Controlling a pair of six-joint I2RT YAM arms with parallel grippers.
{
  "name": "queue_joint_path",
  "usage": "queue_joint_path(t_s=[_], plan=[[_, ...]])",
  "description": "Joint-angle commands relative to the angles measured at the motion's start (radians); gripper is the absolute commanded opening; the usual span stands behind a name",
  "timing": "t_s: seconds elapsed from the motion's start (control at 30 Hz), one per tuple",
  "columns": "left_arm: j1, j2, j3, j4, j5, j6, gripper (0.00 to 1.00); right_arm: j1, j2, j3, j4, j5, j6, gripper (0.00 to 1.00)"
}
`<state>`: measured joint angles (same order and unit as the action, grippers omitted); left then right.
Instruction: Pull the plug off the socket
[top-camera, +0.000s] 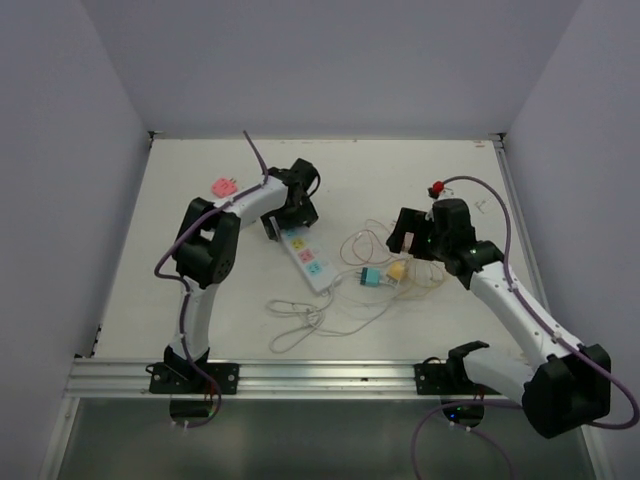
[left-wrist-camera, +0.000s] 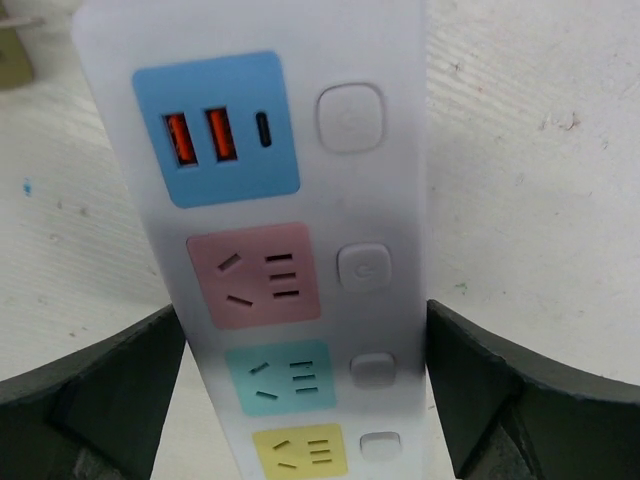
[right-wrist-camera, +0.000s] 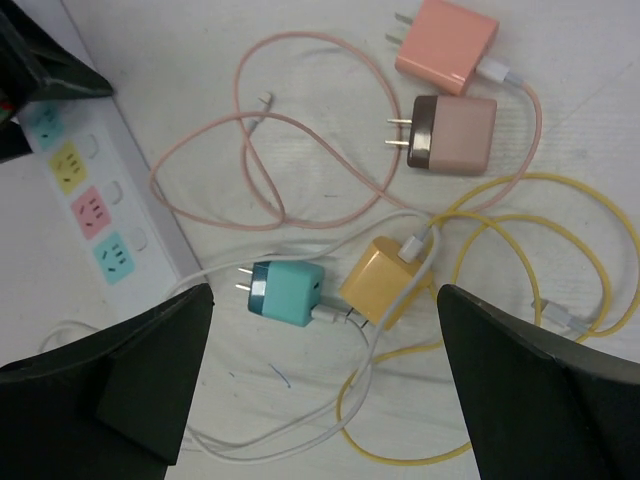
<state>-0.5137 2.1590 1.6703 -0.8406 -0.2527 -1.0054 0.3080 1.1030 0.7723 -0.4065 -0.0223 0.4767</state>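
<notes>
The socket (left-wrist-camera: 300, 150) is a long white power strip with blue, pink, teal and yellow outlet faces, and none of the faces I can see holds a plug. My left gripper (left-wrist-camera: 305, 400) is open and straddles the strip, a dark finger (left-wrist-camera: 100, 390) close on each side. From above, the socket (top-camera: 308, 258) lies at the table's middle with the left gripper (top-camera: 283, 225) over its far end. My right gripper (right-wrist-camera: 325, 380) is open above a loose teal plug (right-wrist-camera: 287, 290), which lies flat, prongs toward the socket (right-wrist-camera: 90, 200). The right gripper (top-camera: 418, 245) hovers right of the strip.
A yellow plug (right-wrist-camera: 385, 280) lies close beside the teal one, with white and yellow cables looped around them. A pink plug (right-wrist-camera: 447, 45) and a brown-and-pink plug (right-wrist-camera: 452, 133) lie farther off with a pink cable. Another pink plug (top-camera: 222, 186) sits at the back left.
</notes>
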Motion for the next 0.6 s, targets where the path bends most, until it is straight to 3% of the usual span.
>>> queue_joint_path(t_s=[0.0, 0.13, 0.4, 0.57], plan=[[0.018, -0.004, 0.106, -0.066, -0.114, 0.080, 0.99, -0.001, -0.075, 0.110, -0.097, -0.007, -0.050, 0.99], [0.027, -0.040, 0.192, -0.103, -0.203, 0.132, 1.00, -0.001, -0.130, 0.195, -0.179, 0.051, -0.067, 0.99], [0.053, -0.208, 0.221, -0.066, -0.230, 0.319, 0.99, 0.000, -0.198, 0.422, -0.336, 0.177, -0.159, 0.99], [0.053, -0.442, 0.151, -0.002, -0.200, 0.519, 0.99, 0.000, -0.282, 0.516, -0.376, 0.231, -0.249, 0.99]])
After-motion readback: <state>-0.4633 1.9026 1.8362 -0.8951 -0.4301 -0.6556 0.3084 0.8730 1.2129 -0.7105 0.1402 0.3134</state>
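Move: My left hand's open fingers straddle the socket strip near its far end; the strip's middle lies about 6 cm back and 4 cm to the right, barely below. From that hand, the olive plug is some 10 cm left and 2 cm ahead. The yellow plug I let go lies about 12 cm below my right hand, 2 cm back and 1 cm left. From that hand, the teal plug is 8 cm left, 4 cm back; the brown one 6 cm ahead, 3 cm right. I back both empty hands off, fingers staying wide open. My left slides clear of the socket strip, rising about 17 cm while easing some 5 cm each forward and left, its fingertips swinging up and forward. My right climbs some 20 cm straight off the yellow plug, drifting right only late, its fingers tipping up over 20 degrees. ##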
